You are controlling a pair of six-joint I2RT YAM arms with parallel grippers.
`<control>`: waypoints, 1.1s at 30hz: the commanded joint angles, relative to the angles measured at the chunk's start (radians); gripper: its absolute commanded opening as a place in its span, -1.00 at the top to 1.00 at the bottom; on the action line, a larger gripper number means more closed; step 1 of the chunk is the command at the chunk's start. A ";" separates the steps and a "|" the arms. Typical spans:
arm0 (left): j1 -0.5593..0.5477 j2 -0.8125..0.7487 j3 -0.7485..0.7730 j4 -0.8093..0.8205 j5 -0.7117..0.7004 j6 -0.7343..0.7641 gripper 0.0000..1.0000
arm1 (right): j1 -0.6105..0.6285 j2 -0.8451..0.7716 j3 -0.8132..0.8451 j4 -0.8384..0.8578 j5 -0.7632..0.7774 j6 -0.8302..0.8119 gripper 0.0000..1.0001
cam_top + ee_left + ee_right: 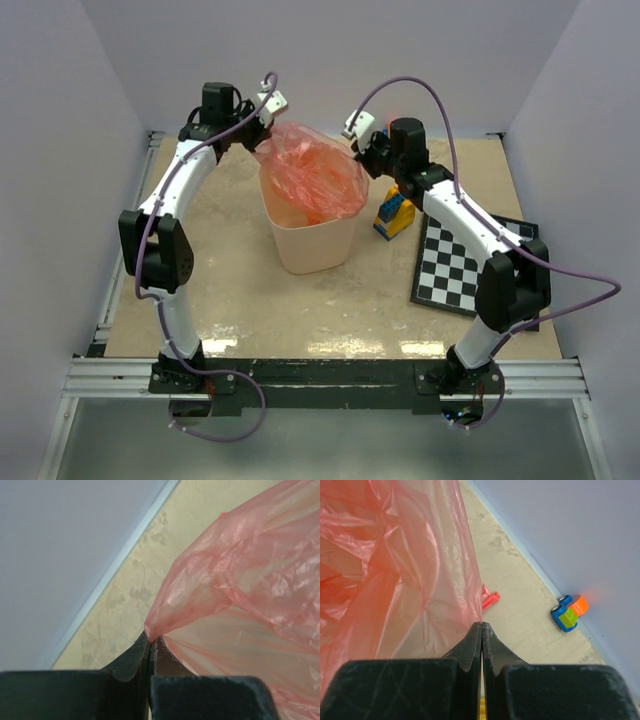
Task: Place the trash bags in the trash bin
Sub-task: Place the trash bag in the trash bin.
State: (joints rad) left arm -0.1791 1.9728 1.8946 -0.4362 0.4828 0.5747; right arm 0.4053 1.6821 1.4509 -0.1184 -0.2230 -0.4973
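Note:
A crinkly red trash bag (312, 178) hangs spread over the mouth of the cream trash bin (312, 245), mid-table. My left gripper (263, 146) is shut on the bag's left edge, and the pinched corner shows at its tips (151, 639) with the bag (240, 580) fanning out to the right. On the opposite side my right gripper (362, 152) is shut on the bag's other edge (482, 625), the bag (395, 570) filling the left of that view. A small solid red object lies on the table just beyond the right fingertips.
A yellow-and-blue toy block (395, 213) stands right of the bin, under the right arm. A black-and-white checkerboard (470, 265) lies at the right. A blue, green and orange toy car (568, 612) sits by the back wall. Walls close in the table on three sides.

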 commanded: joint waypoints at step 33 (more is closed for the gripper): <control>0.089 -0.707 -0.571 -0.081 0.260 0.524 -0.51 | -0.060 -0.431 0.000 -0.352 -0.482 -0.159 -0.26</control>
State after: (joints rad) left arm -0.0093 1.2533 1.3617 -0.6838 0.7319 0.9695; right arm 0.3065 1.2266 1.4220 -0.3622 -0.4988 -0.5415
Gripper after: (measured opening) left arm 0.752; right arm 0.621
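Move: The bag's two upper corners are already held, with the trash bin's mouth between and slightly below the grippers. From the left hand its middle lies about 12 cm right, 8 cm back and 5 cm down; from the right hand, some 14 cm left and 1 cm back. A blue-yellow toy sits on the table about 7 cm right of the right hand, 2 cm farther out and 22 cm down; the toy truck is some 27 cm ahead of the right hand and 9 cm right. The bag's held corners are lowered about 5 cm at the bin, both hands drawing back and tipping their fingers down. The left gripper opens first, veers left and ends roughly 20 cm back, rising late; the right opens next, swings some 8 cm right, then lifts steeply and draws back while levelling out. ##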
